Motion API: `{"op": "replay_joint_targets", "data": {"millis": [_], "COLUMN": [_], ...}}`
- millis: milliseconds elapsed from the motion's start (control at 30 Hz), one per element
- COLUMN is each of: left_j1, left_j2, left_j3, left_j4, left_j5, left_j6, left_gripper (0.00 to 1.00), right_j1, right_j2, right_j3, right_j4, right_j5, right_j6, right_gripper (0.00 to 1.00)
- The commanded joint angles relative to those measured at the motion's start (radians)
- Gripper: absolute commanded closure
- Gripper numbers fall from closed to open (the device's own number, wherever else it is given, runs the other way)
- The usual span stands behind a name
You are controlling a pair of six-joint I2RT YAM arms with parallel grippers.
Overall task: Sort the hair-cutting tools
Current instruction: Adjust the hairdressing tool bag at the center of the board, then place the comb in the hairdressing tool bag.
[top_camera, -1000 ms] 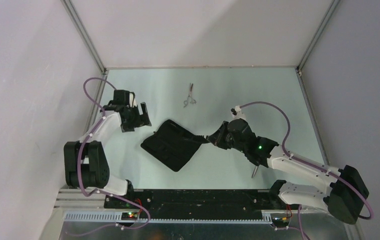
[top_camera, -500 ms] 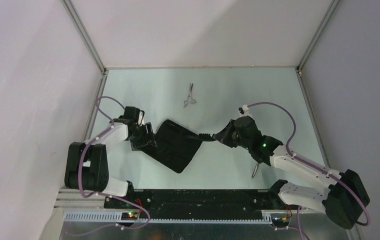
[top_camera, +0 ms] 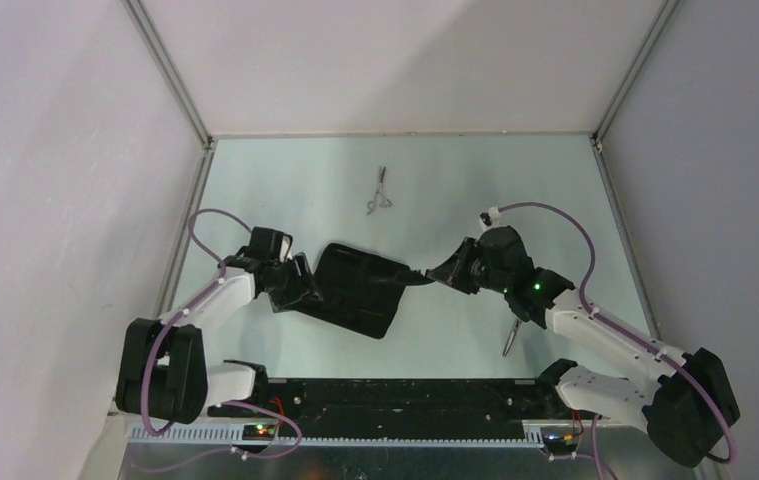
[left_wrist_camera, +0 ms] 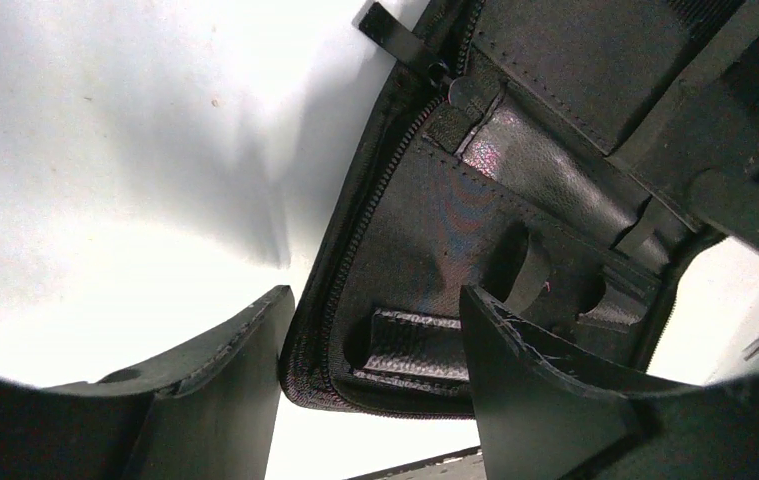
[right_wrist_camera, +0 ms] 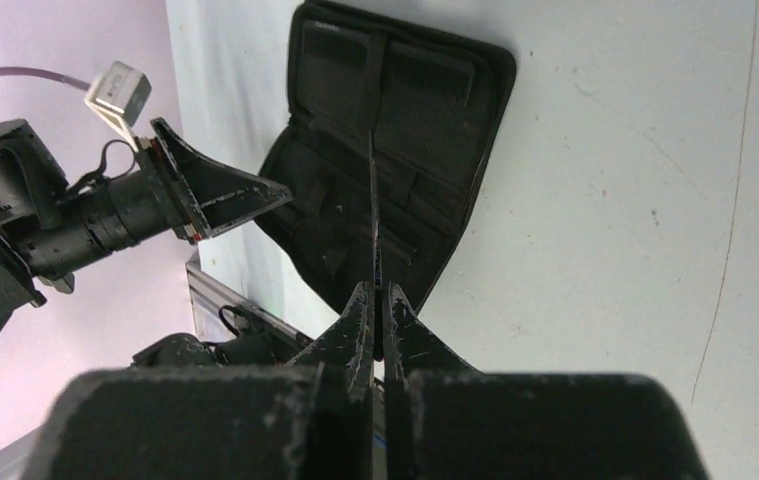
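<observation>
The black case (top_camera: 360, 295) lies open in the middle of the table. My left gripper (top_camera: 300, 285) is at its left corner. In the left wrist view the jaws (left_wrist_camera: 375, 300) straddle that corner, with the left finger (left_wrist_camera: 225, 380) against the zipper edge of the case (left_wrist_camera: 555, 120). My right gripper (top_camera: 433, 275) is shut on a slim black comb (top_camera: 410, 273), whose tip reaches over the case's right edge. In the right wrist view the comb (right_wrist_camera: 373, 200) runs edge-on from the gripper (right_wrist_camera: 377, 290) over the open case (right_wrist_camera: 435, 110). One pair of silver scissors (top_camera: 379, 193) lies far back. Another pair of scissors (top_camera: 508, 340) lies by the right arm.
Grey walls with metal rails (top_camera: 170, 95) close the table on three sides. The black base rail (top_camera: 385, 395) runs along the near edge. The left gripper's body (right_wrist_camera: 205, 195) shows in the right wrist view beside the case.
My left gripper came down and right from the back left onto the case's left corner and narrowed its jaws. The case turned and slid slightly right. The right arm shifted right with the comb.
</observation>
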Motion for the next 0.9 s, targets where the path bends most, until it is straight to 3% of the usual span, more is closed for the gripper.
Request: {"op": "replay_joint_targets", "data": {"millis": [0, 267, 467, 633, 867], "left_j1": [-0.017, -0.024, -0.039, -0.042, -0.043], "left_j2": [-0.017, 0.028, 0.032, 0.035, 0.044], "left_j3": [-0.017, -0.029, -0.027, -0.026, -0.011], "left_j4": [0.045, 0.065, 0.061, 0.053, 0.043], "left_j5": [0.037, 0.052, 0.057, 0.055, 0.046], "left_j6": [-0.038, -0.048, -0.049, -0.051, -0.051], "left_gripper": [0.37, 0.41, 0.52, 0.62, 0.64], "right_j1": [0.002, -0.053, -0.064, -0.104, -0.172], "right_j2": [0.031, 0.101, 0.173, 0.135, 0.094], "right_j3": [-0.009, -0.099, -0.100, -0.100, -0.043], "right_j4": [0.028, 0.147, 0.175, 0.112, -0.050], "right_j5": [-0.050, 0.003, 0.004, 0.040, -0.013], "right_j6": [0.010, 0.048, 0.013, -0.027, -0.138], "right_gripper": [1.00, 1.00, 1.00, 1.00, 1.00]}}
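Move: The hairdressing tool bag lies open with its middle about 10 cm to the right of my left hand, 2 cm farther out and 2 cm lower; its near-left corner is already between my fingers. The far scissors lie some 24 cm ahead and 17 cm right of that hand. From my right hand, still holding the black comb, the bag's middle is about 15 cm left, 3 cm ahead and 14 cm below; the near scissors lie 19 cm right and 6 cm back. I sink my left hand about 1 cm and close its fingers by roughly a fifth of their range around the bag's near-left corner, squeezing with rising effort as I ease just over 1 cm to the right. My right hand keeps the comb pinched shut, drops some 6 cm beside the bag while working forward about 3 cm, then draws 3 cm to the right, its fingers tipping slightly down. ##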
